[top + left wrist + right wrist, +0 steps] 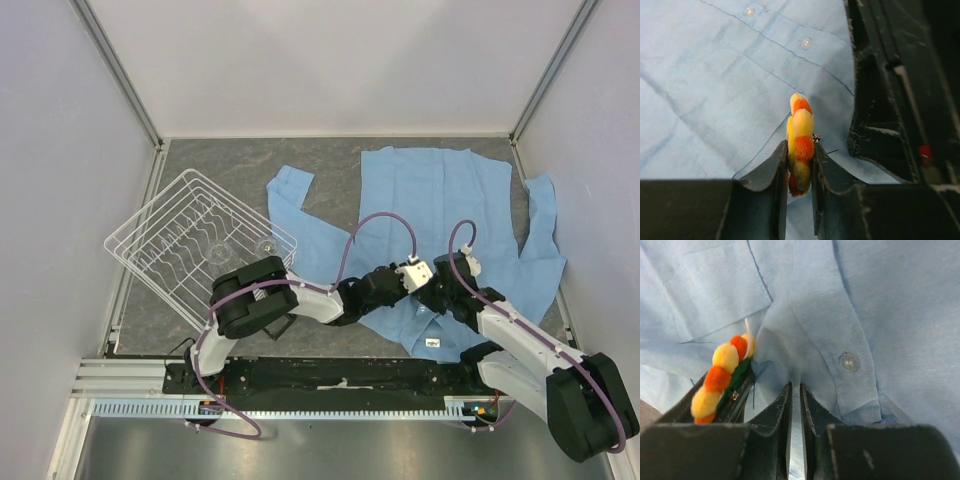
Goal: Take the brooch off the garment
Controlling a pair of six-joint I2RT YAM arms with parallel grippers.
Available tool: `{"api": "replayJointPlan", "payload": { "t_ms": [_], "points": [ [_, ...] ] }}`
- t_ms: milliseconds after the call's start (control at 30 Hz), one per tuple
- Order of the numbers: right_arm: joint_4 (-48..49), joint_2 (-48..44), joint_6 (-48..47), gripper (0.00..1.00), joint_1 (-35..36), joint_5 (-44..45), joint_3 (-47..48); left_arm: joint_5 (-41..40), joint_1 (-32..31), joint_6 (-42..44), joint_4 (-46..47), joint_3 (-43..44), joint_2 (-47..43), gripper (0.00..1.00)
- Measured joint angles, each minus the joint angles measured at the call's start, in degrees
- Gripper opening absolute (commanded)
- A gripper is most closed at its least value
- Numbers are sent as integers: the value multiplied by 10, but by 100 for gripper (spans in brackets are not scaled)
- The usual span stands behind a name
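Note:
The garment point(450, 200) is a light blue shirt spread on the right half of the table. The brooch point(801, 120), a fuzzy yellow and orange caterpillar, stands on edge between the jaws of my left gripper point(800, 145), which is shut on it just above the cloth point(715, 90). In the right wrist view the brooch point(720, 375) shows at the left beside a chest pocket. My right gripper point(795, 386) is shut on a raised fold of the shirt point(880, 305) right next to it. From above, the left gripper point(420, 272) and right gripper point(432, 292) meet over the shirt's near part.
A white wire dish rack point(195, 245) lies tilted on the left of the table. Enclosure walls stand on three sides. The right arm's dark body point(890, 100) crowds the right side of the left wrist view. A shirt button point(848, 361) sits on the placket.

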Motion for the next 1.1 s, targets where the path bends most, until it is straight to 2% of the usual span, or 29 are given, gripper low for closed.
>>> {"api": "replayJointPlan", "payload": {
  "t_ms": [367,600,867,1000,1100],
  "points": [
    [19,-32,87,17,-40,-39,-35,-151,-35,198,16,35,46,2],
    [19,-39,104,17,-61,-57,-42,-198,-32,271,26,40,67,2],
    [26,-38,89,17,-65,-69,-43,-206,-20,275,10,40,40,2],
    [32,-37,54,22,-65,-73,-43,-162,1,229,-63,40,-47,2],
    [33,-37,9,26,-65,-81,-38,-97,33,151,-120,44,-137,2]
  ]
}}
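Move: The brooch is already pinched in my left fingers, right at the hand point, with the garment's cloth roughly 3 cm beneath. From my right hand, which is down at the cloth, the brooch sits about 4 cm to the left, 1 cm ahead and 2 cm higher. A shirt button lies some 2 cm ahead of my right hand, 3 cm to its right and 1 cm below. The white label is about 11 cm straight back from my left hand and some 3 cm lower. Keeping my grip on the brooch, I roll my left hand clockwise about its own pointing line, some 30 degrees, while easing it forward nearly 5 cm and a little left. I then lift quickly, about 12 cm, away from the garment, undoing part of the roll. My right fingertips stay at the cloth beside it, turning about 15 degrees clockwise and partly back. ##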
